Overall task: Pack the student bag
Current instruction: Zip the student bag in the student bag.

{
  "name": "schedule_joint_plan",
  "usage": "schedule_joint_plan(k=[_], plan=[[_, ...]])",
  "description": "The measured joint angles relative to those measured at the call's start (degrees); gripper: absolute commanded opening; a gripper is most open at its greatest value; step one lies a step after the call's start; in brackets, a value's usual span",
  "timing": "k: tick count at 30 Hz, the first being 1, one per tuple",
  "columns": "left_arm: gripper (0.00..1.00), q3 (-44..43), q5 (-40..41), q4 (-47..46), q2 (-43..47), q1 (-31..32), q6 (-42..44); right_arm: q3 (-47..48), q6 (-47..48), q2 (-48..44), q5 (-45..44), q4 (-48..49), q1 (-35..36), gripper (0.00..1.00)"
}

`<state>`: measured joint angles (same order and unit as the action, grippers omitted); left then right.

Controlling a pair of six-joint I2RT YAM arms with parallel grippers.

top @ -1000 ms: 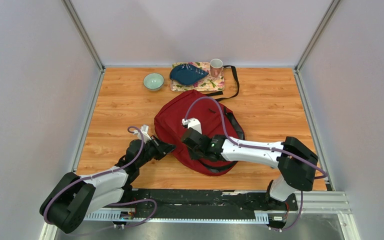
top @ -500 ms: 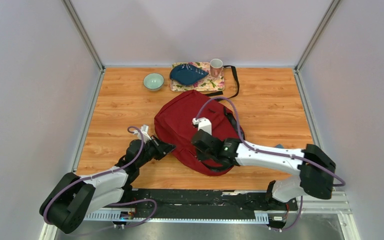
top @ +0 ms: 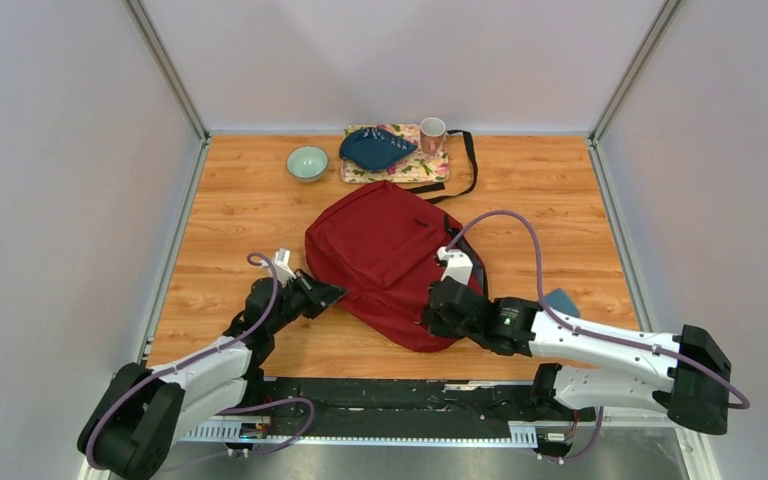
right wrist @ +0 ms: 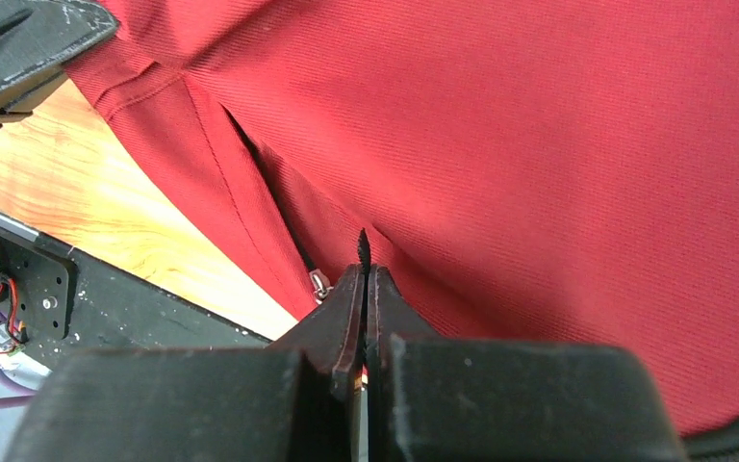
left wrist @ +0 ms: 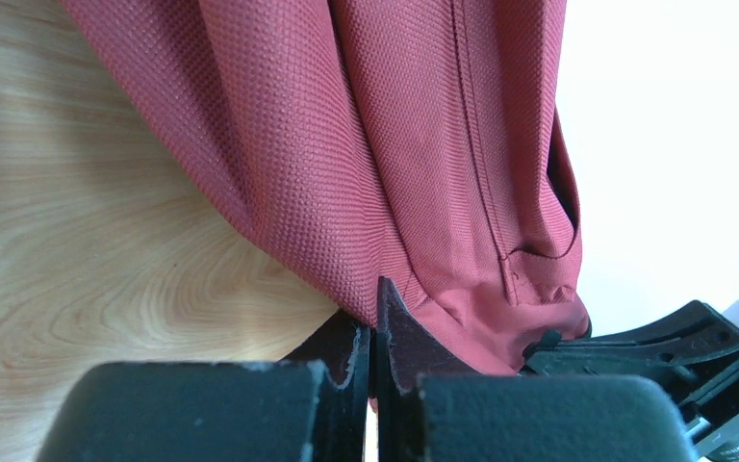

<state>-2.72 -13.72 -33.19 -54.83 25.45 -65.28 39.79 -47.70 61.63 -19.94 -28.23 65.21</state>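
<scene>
The student bag, dark red with black trim, lies flat in the middle of the table. My left gripper is shut on the fabric of its near left edge; in the left wrist view the left gripper pinches red cloth between its tips. My right gripper is at the bag's near right edge. Seen from the right wrist, the right gripper is shut on a thin black zipper pull beside a small metal slider, with the red fabric just beyond.
A small blue wallet lies on the table behind my right arm. At the back stand a floral tray bearing a dark blue pouch and a pink mug, and beside it a green bowl. The bag's black strap trails toward the tray.
My right arm has swept rightward from the bag's near middle to its near right edge, and its gripper has shut. The left gripper keeps its hold and has barely moved.
</scene>
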Motion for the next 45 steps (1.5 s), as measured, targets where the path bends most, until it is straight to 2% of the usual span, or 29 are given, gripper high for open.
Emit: schedule_joint_plan(k=[7, 8, 9, 10, 12, 13, 14, 16, 19, 24, 27, 30, 32, 34, 37, 39, 42, 45], plan=[[0.0, 0.1, -3.4, 5.8, 4.6, -5.7, 1.2, -3.5, -1.5, -5.7, -0.8, -0.6, 0.0, 0.0], [0.05, 0.1, -4.0, 6.8, 5.3, -6.6, 1.5, -4.2, -1.4, -6.9, -0.9, -0.6, 0.0, 0.0], [0.15, 0.1, -4.5, 7.8, 6.0, -7.6, 1.7, -4.7, -1.2, -8.1, -1.0, -0.6, 0.0, 0.0], [0.39, 0.1, -5.1, 8.7, 6.6, -8.5, 2.1, -5.3, -0.7, -9.4, -1.0, -0.4, 0.0, 0.0], [0.58, 0.1, -5.9, 9.9, 7.4, -9.9, 3.4, -5.6, 0.5, -11.1, -0.7, 0.1, 0.0, 0.0], [0.72, 0.1, -6.1, 10.7, 7.9, -10.7, 3.8, -5.7, 1.4, -11.7, -0.3, 0.5, 0.0, 0.0], [0.75, 0.1, -6.3, 11.9, 8.5, -11.1, 4.7, -5.7, 2.3, -12.1, 0.0, 1.2, 0.0, 0.0], [0.76, 0.1, -6.4, 15.4, 10.8, -11.5, 6.4, -5.7, 4.1, -12.2, 0.9, 2.7, 0.0, 0.0], [0.76, -1.5, -5.0, 25.4, 17.0, -11.6, 9.2, -5.7, 6.6, -12.1, 2.1, 4.4, 0.0, 0.0], [0.77, -9.1, 0.0, 39.7, 26.7, -11.6, 12.8, -5.7, 10.3, -11.8, 4.3, 7.8, 0.0, 0.0], [0.77, -13.3, -1.0, 42.6, 28.2, -11.5, 14.3, -5.8, 12.7, -11.3, 7.3, 10.6, 0.0, 0.0], [0.77, -14.8, -3.8, 42.6, 25.9, -9.2, 15.6, -6.5, 14.8, -11.4, 9.8, 13.2, 0.0, 0.0], [0.78, -15.6, -4.6, 42.8, 22.6, -3.9, 17.6, -7.6, 15.9, -11.9, 10.9, 14.9, 0.0, 0.0], [0.78, -17.2, -4.1, 43.1, 18.3, 4.6, 20.5, -8.9, 16.4, -13.0, 11.0, 15.7, 0.0, 0.0], [0.79, -21.3, -1.3, 43.6, 10.3, 16.3, 25.9, -10.3, 16.5, -15.2, 10.7, 15.7, 0.0, 0.0], [0.79, -24.2, 0.3, 43.0, 5.1, 21.6, 29.1, -11.0, 16.0, -16.9, 9.8, 15.6, 0.0, 0.0], [0.79, -27.1, 1.7, 40.4, -0.8, 26.4, 33.1, -12.3, 14.6, -19.4, 8.2, 15.7, 0.0, 0.0], [0.8, -27.8, 2.0, 37.1, -4.0, 27.9, 35.9, -13.8, 13.0, -21.1, 7.0, 15.6, 0.0, 0.0]])
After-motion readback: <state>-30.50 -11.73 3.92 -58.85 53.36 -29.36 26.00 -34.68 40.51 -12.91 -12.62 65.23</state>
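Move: The left hand has the bag's left near edge in its shut fingers; the zip pull, beside which it will work next, lies about 16 cm to its right, 7 cm nearer the base and roughly level in height. The bag's middle is some 10 cm right and 6 cm ahead of the left hand. The right hand already holds the zip pull at its fingertips; from it the shoulder strap lies about 15 cm ahead and 9 cm right. The left fingers, still pinching the bag edge, draw it about 3 cm left, then open wide and let go. That hand lifts clear about 7 cm and swings right and back towards the zip pull, ending lower, turned some 40 degrees clockwise and rolled, fingers open by the hem. The right hand keeps the pull pinched, easing 2 cm right, then rising about 4 cm and wandering left and back right, tilting its fingers up. ##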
